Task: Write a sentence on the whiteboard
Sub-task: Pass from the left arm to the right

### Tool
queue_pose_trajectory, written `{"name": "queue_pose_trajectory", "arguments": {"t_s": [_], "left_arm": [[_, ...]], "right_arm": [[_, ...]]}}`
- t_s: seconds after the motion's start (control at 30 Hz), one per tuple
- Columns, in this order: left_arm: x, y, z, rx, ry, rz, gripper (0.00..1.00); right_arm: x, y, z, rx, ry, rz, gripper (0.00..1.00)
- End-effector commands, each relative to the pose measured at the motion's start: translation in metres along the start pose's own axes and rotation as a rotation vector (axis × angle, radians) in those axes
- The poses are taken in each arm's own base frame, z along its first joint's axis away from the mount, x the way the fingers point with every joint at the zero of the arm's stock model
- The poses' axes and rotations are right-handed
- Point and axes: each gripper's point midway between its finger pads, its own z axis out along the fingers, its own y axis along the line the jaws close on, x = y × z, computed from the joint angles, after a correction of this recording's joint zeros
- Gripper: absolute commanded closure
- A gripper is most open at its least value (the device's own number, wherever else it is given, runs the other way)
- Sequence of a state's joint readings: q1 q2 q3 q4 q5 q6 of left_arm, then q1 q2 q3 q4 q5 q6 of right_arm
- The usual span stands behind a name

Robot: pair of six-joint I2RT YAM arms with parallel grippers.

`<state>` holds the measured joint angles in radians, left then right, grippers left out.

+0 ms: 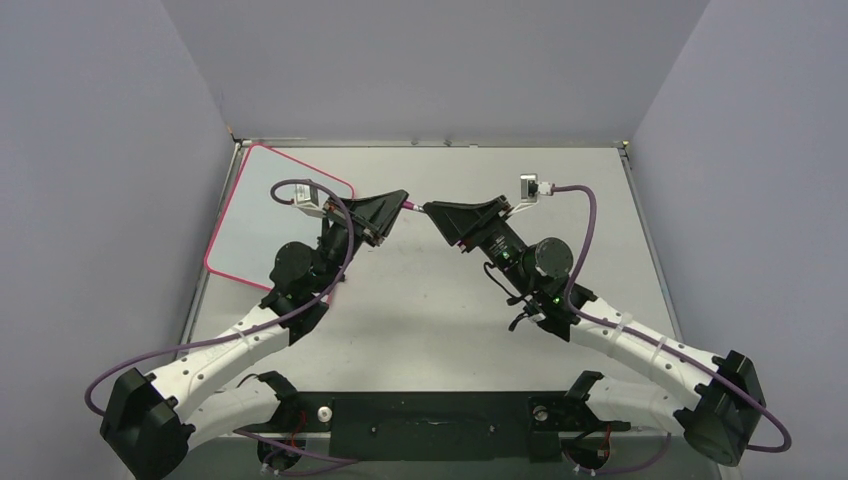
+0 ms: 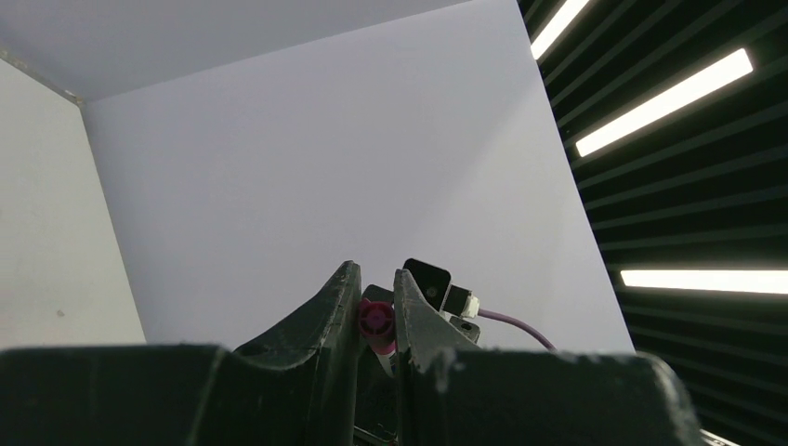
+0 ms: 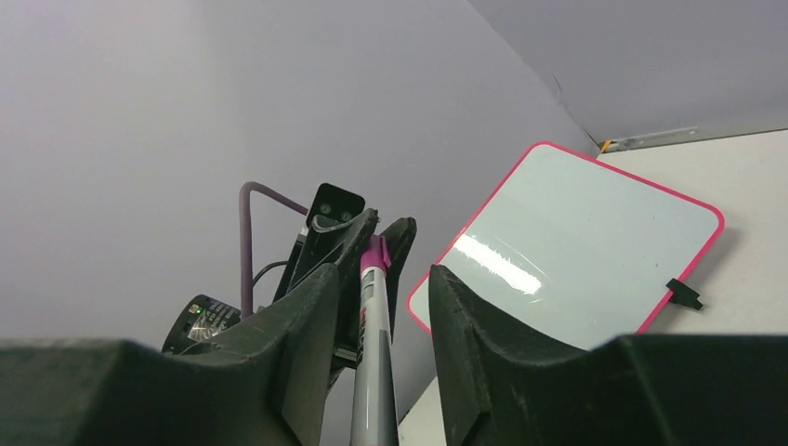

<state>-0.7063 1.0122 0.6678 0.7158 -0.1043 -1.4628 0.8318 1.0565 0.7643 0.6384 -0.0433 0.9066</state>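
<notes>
A grey marker [image 3: 374, 353] with a magenta cap [image 2: 376, 321] hangs in the air between my two grippers, above the middle of the table. My left gripper [image 2: 376, 297] is shut on the capped end. My right gripper [image 3: 386, 274] faces it with its jaws around the barrel. The barrel lies against one finger, and a gap shows to the other finger [image 3: 465, 334]. From above, the two grippers meet tip to tip [image 1: 416, 206]. The whiteboard [image 1: 270, 215], white with a red-pink frame, lies flat at the back left, partly under the left arm. No sentence shows on its glossy face [image 3: 576, 242].
A small black clip [image 3: 683, 293] sits on one edge of the board. Grey walls close in the table [image 1: 560, 250] at the left, back and right. Purple cables loop from both wrist cameras [image 1: 535, 187].
</notes>
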Motion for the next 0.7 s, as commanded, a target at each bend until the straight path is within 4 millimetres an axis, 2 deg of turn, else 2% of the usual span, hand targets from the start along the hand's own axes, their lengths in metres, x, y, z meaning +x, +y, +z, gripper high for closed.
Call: {"name": "queue_pose_trajectory", "arguments": {"t_s": [0.0,0.4,0.47,0.5,0.57,0.6,0.63,0.67], "left_arm": [[0.000,-0.016,-0.001,0.064,-0.002,-0.009,1.00],[0.003,-0.008,0.000,0.047,0.005,0.006,1.00],[0.004,-0.005,-0.001,0.040,0.009,0.007,1.00],[0.005,-0.004,-0.001,0.038,0.011,0.008,1.00],[0.005,-0.001,-0.002,0.035,0.013,0.015,1.00],[0.005,0.000,-0.003,0.031,0.012,0.022,0.98],[0.004,0.002,-0.005,0.023,0.011,0.028,0.89],[0.003,0.005,-0.006,0.013,0.004,0.032,0.84]], "right_arm": [[-0.015,0.028,0.010,-0.099,-0.036,0.005,0.66],[-0.006,0.021,0.016,-0.094,-0.012,0.014,0.85],[-0.004,0.020,0.016,-0.092,-0.009,0.015,0.93],[-0.003,0.019,0.016,-0.091,-0.007,0.015,1.00],[-0.003,0.019,0.015,-0.090,-0.006,0.017,1.00],[-0.002,0.018,0.014,-0.091,-0.005,0.015,1.00],[-0.003,0.019,0.013,-0.092,-0.008,0.011,1.00],[-0.002,0.015,0.012,-0.082,-0.011,0.008,1.00]]}}
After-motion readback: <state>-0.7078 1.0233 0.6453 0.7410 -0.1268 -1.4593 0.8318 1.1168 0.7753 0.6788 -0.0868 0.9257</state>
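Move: The marker is still held by its cap in the left fingers; its middle lies about 6 cm to the left hand's right and 3 cm back, level with it. For the right hand, that middle is almost between the open fingers, about 1 cm ahead and 1 cm to the left. The whiteboard's middle lies some 37 cm ahead of the right hand, 38 cm to its left and 40 cm below. The right hand eases about 1.5 cm left along the marker and pinches its barrel; the left keeps its hold. ##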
